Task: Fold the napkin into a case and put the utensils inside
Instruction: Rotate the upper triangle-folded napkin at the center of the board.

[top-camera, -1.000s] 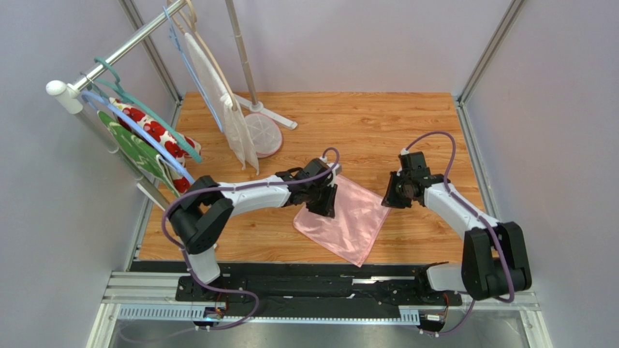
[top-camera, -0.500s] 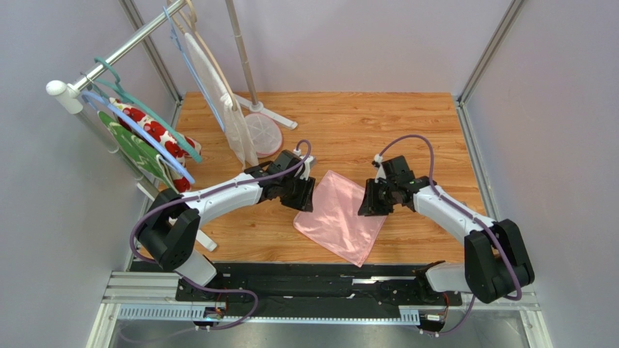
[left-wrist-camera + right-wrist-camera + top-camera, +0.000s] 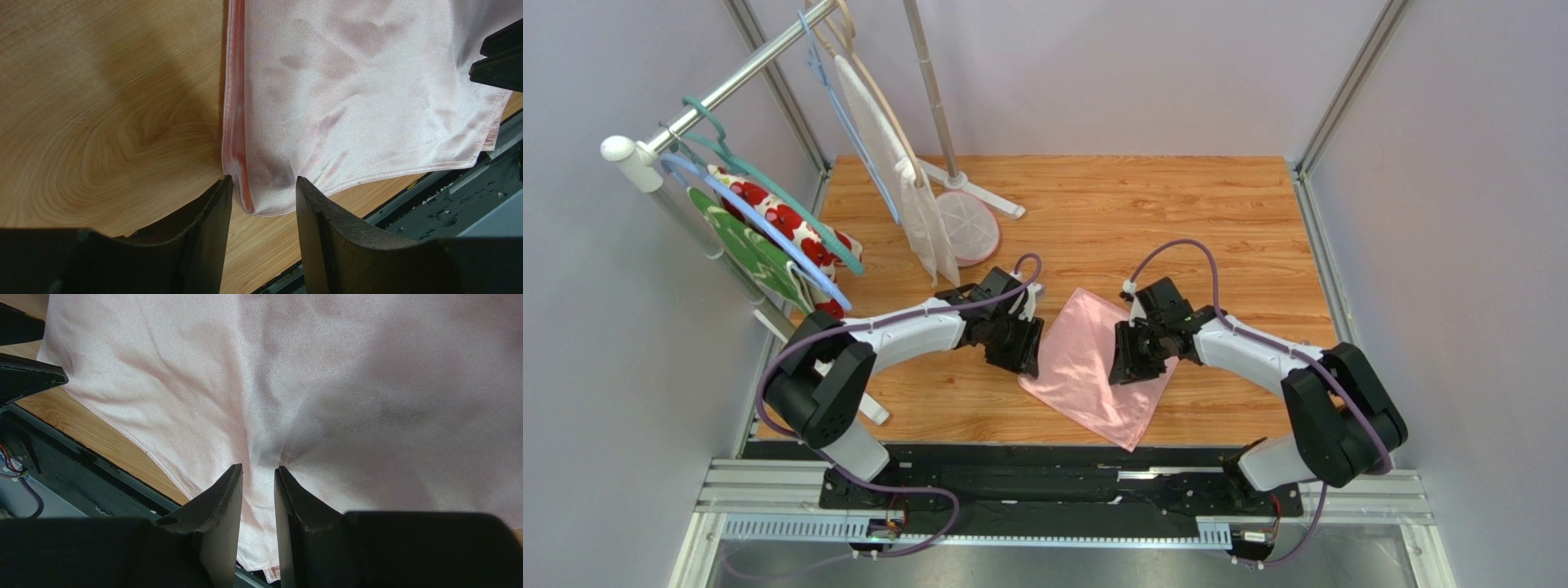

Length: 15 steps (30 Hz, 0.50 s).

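Observation:
The pink napkin (image 3: 1081,368) lies flat on the wooden table, one corner near the front rail. In the left wrist view its doubled left edge and corner (image 3: 245,184) sit between the tips of my left gripper (image 3: 261,187), which is open and low over the wood. In the top view that left gripper (image 3: 1020,355) stands at the napkin's left corner. My right gripper (image 3: 1128,364) hovers over the napkin's right half. Its jaws (image 3: 258,471) stand narrowly open above slightly puckered napkin cloth (image 3: 344,386). The utensils are out of view.
A clothes rack (image 3: 707,104) stands at the left with hangers, a red-flowered white cloth (image 3: 787,227), a green cloth (image 3: 744,251) and a hanging white cloth (image 3: 903,184). Its straight feet (image 3: 967,227) rest on the table. A black rail (image 3: 1063,472) runs along the near edge.
Both grippers have opened wider. The left gripper slid left off the napkin to its left corner. The right gripper moved left onto the napkin's right half.

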Tool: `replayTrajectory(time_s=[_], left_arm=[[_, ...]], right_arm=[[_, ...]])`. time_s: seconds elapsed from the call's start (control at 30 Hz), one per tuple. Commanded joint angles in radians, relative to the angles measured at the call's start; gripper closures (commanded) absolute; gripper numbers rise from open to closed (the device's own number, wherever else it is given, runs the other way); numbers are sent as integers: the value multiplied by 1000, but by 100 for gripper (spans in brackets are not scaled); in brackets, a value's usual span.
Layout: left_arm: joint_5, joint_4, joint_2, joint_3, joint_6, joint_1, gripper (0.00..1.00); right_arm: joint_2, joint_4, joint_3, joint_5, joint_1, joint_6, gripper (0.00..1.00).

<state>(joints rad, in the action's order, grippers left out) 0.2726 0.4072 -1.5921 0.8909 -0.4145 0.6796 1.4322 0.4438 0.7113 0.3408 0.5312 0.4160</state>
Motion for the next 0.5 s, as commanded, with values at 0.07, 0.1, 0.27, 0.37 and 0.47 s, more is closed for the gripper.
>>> replayTrajectory(time_s=[0.07, 0.1, 0.27, 0.37, 0.47], left_arm=[[80, -47, -25, -26, -35, -12, 50], [89, -53, -23, -32, -44, -14, 50], [53, -48, -5, -49, -72, -21, 50], [50, -47, -15, -43, -73, -52, 62], [47, -47, -40, -30, -81, -87, 74]], right_arm=[[31, -85, -10, -28, 16, 12, 71], [37, -94, -10, -40, 16, 12, 71], [91, -126, -3, -43, 19, 15, 71], [126, -148, 8, -39, 21, 15, 71], [148, -157, 20, -42, 24, 15, 70]])
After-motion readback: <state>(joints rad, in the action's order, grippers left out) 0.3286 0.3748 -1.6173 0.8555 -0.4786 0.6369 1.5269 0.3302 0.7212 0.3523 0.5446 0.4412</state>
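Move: The left corner of the folded napkin lies almost under my left fingertips, about 1 cm back, 1 cm to the left and 2 cm below. From that hand the napkin's far corner is some 13 cm ahead and 8 cm right, its near corner about 12 cm back and 16 cm right. Under my right hand is a patch of flat napkin, about 1 cm below; the napkin's right corner is 2 cm ahead and 8 cm right of this hand. With my left hand I settle about 1 cm down and back onto the napkin's left corner, ease forward slightly, and close the half-open fingers to pinch it. My right hand, fingers staying slightly parted, sinks about 1 cm onto the cloth, then slides left and forward some 2 cm, pressing down and pushing the napkin along. ##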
